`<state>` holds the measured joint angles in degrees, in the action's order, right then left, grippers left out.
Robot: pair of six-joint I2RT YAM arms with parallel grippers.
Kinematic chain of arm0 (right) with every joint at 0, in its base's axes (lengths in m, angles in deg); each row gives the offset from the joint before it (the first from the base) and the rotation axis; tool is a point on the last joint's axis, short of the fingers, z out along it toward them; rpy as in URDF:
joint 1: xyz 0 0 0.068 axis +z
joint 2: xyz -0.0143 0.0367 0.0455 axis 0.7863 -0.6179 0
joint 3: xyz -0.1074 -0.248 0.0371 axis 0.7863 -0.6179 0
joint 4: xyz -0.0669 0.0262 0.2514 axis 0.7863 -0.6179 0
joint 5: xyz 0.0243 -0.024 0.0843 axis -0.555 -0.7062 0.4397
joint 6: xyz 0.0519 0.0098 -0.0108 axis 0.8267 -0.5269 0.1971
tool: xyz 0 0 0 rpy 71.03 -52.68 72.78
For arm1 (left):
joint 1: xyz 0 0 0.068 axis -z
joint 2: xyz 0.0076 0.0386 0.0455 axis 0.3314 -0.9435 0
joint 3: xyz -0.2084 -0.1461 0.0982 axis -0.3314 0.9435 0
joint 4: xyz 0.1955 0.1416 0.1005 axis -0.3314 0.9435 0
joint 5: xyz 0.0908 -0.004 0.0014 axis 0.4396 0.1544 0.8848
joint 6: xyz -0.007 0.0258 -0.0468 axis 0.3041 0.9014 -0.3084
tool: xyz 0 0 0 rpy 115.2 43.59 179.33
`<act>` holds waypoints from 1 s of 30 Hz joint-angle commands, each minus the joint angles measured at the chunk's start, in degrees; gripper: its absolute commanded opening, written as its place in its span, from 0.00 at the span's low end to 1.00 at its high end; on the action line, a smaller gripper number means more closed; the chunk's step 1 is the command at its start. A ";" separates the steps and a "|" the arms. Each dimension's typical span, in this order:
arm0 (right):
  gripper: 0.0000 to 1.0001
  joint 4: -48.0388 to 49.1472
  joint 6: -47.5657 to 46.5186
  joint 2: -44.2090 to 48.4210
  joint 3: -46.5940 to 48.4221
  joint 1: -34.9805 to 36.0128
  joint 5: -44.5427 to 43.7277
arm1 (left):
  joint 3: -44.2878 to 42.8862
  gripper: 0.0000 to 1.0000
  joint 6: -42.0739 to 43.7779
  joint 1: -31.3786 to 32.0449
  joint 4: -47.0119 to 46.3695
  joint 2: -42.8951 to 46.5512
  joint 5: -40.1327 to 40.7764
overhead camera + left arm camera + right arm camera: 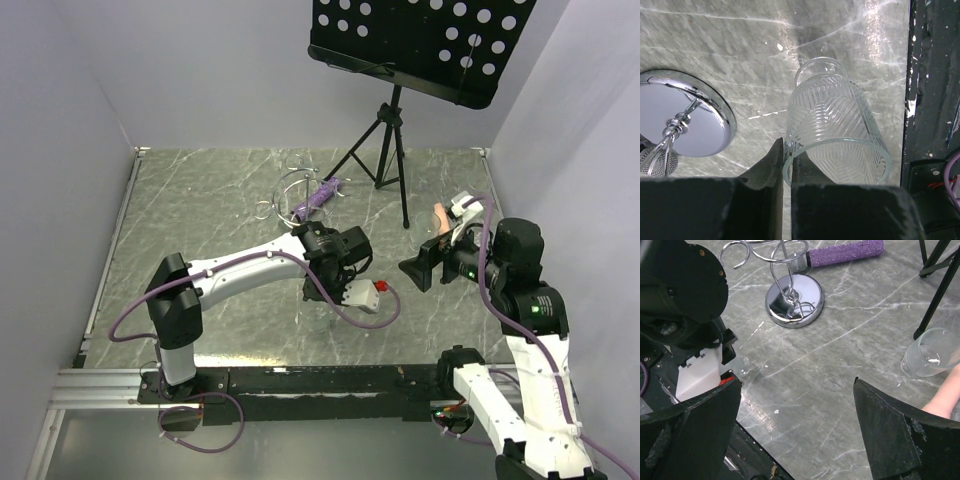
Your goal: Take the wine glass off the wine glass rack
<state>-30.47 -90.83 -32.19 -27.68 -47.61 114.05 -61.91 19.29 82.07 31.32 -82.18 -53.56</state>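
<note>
My left gripper point(786, 145) is shut on the rim of a clear cut-pattern wine glass point(832, 130), one finger inside the rim and one outside. The glass hangs clear of the rack, low over the marble table, to the right of the rack's round disc base point(690, 120). From above, the chrome wire rack point(290, 195) stands just behind my left gripper point(318, 285). No glass shows on its loops. It also shows in the right wrist view point(795, 302). My right gripper point(797, 382) point(418, 268) is open and empty over bare table, right of the left arm.
A purple handle point(845, 252) lies behind the rack. A black tripod music stand point(390, 130) stands at the back right. A second clear glass point(932, 352) sits by the tripod leg, with a skin-coloured, stick-like object next to it. Walls enclose the table.
</note>
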 commanded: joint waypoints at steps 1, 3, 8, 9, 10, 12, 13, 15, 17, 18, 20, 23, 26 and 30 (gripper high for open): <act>0.99 2.70 1.01 -1.03 -0.72 -0.27 0.89 | 0.04 0.02 -1.66 0.39 -1.49 0.73 -0.72; 0.99 2.70 0.75 -1.56 -0.63 -0.19 0.71 | 0.48 0.05 -1.75 0.30 -2.02 0.56 -0.37; 0.99 2.79 0.57 -2.09 -0.80 -0.19 0.62 | 1.89 0.10 -1.75 -0.14 -3.60 -0.05 -0.80; 0.99 2.88 0.75 -2.18 -0.98 -0.19 0.62 | 1.98 0.10 -1.75 -0.23 -3.69 -0.58 -1.15; 0.99 2.88 0.84 -2.18 -1.16 -0.19 0.62 | 1.89 0.10 -1.75 -0.23 -3.69 -0.93 -1.25; 0.99 2.79 0.84 -2.27 -1.16 -0.27 0.62 | 1.63 0.10 -1.57 -0.23 -3.95 -1.81 -1.16; 0.99 2.70 0.66 -2.27 -1.16 -0.27 0.71 | 1.54 0.10 -1.49 -0.32 -4.13 -2.25 -1.07; 0.99 2.53 0.57 -2.27 -1.33 -0.19 0.54 | 1.01 0.10 -1.48 -0.32 -4.13 -2.95 -0.81; 0.99 2.44 0.49 -2.01 -1.60 -0.27 0.45 | 0.57 0.11 -1.83 -0.32 -4.22 -3.66 -0.55; 0.99 2.44 0.57 -1.92 -1.77 -0.19 0.36 | 0.31 0.14 -2.10 -0.32 -4.13 -4.01 -0.72; 0.99 2.35 0.57 -1.65 -2.12 -0.19 0.36 | 0.31 0.20 -2.36 -0.32 -4.22 -4.10 -0.81; 0.99 2.26 0.66 -1.39 -2.74 -0.19 0.45 | 0.31 0.35 -2.63 -0.32 -4.66 -3.84 -0.72; 1.00 1.74 -0.04 -1.39 -2.13 -0.19 0.62 | -1.44 0.48 -2.45 -0.32 -4.31 -3.22 -0.37; 1.00 -0.10 -1.62 -2.35 1.47 -0.19 0.36 | -7.41 0.80 -2.97 -0.32 -2.55 -1.29 -2.47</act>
<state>-30.21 -90.92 -34.07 -30.07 -47.61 114.01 -62.48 17.28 81.81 28.00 -86.02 -53.73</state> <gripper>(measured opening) 0.996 0.650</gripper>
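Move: My left hand already pinches the wine glass by the front of its rim, so the glass's middle lies about 4 cm back from that hand and 6 cm below it, upright and close over the table. The rack's round base is some 12 cm ahead and 3 cm to the left, about 14 cm down; the purple microphone lies roughly 28 cm straight ahead at table height. From my right hand the glass is about 20 cm left, 6 cm back and 22 cm below. I ease my left hand about 3 cm straight down, still pinching the rim, to set the glass's foot on the tabletop behind the rack. Then I open the fingers to about two thirds, letting go of the rim wall, and start back up by 1 cm with a small drift to the right. My right hand, open and empty, sinks about 2 cm. ##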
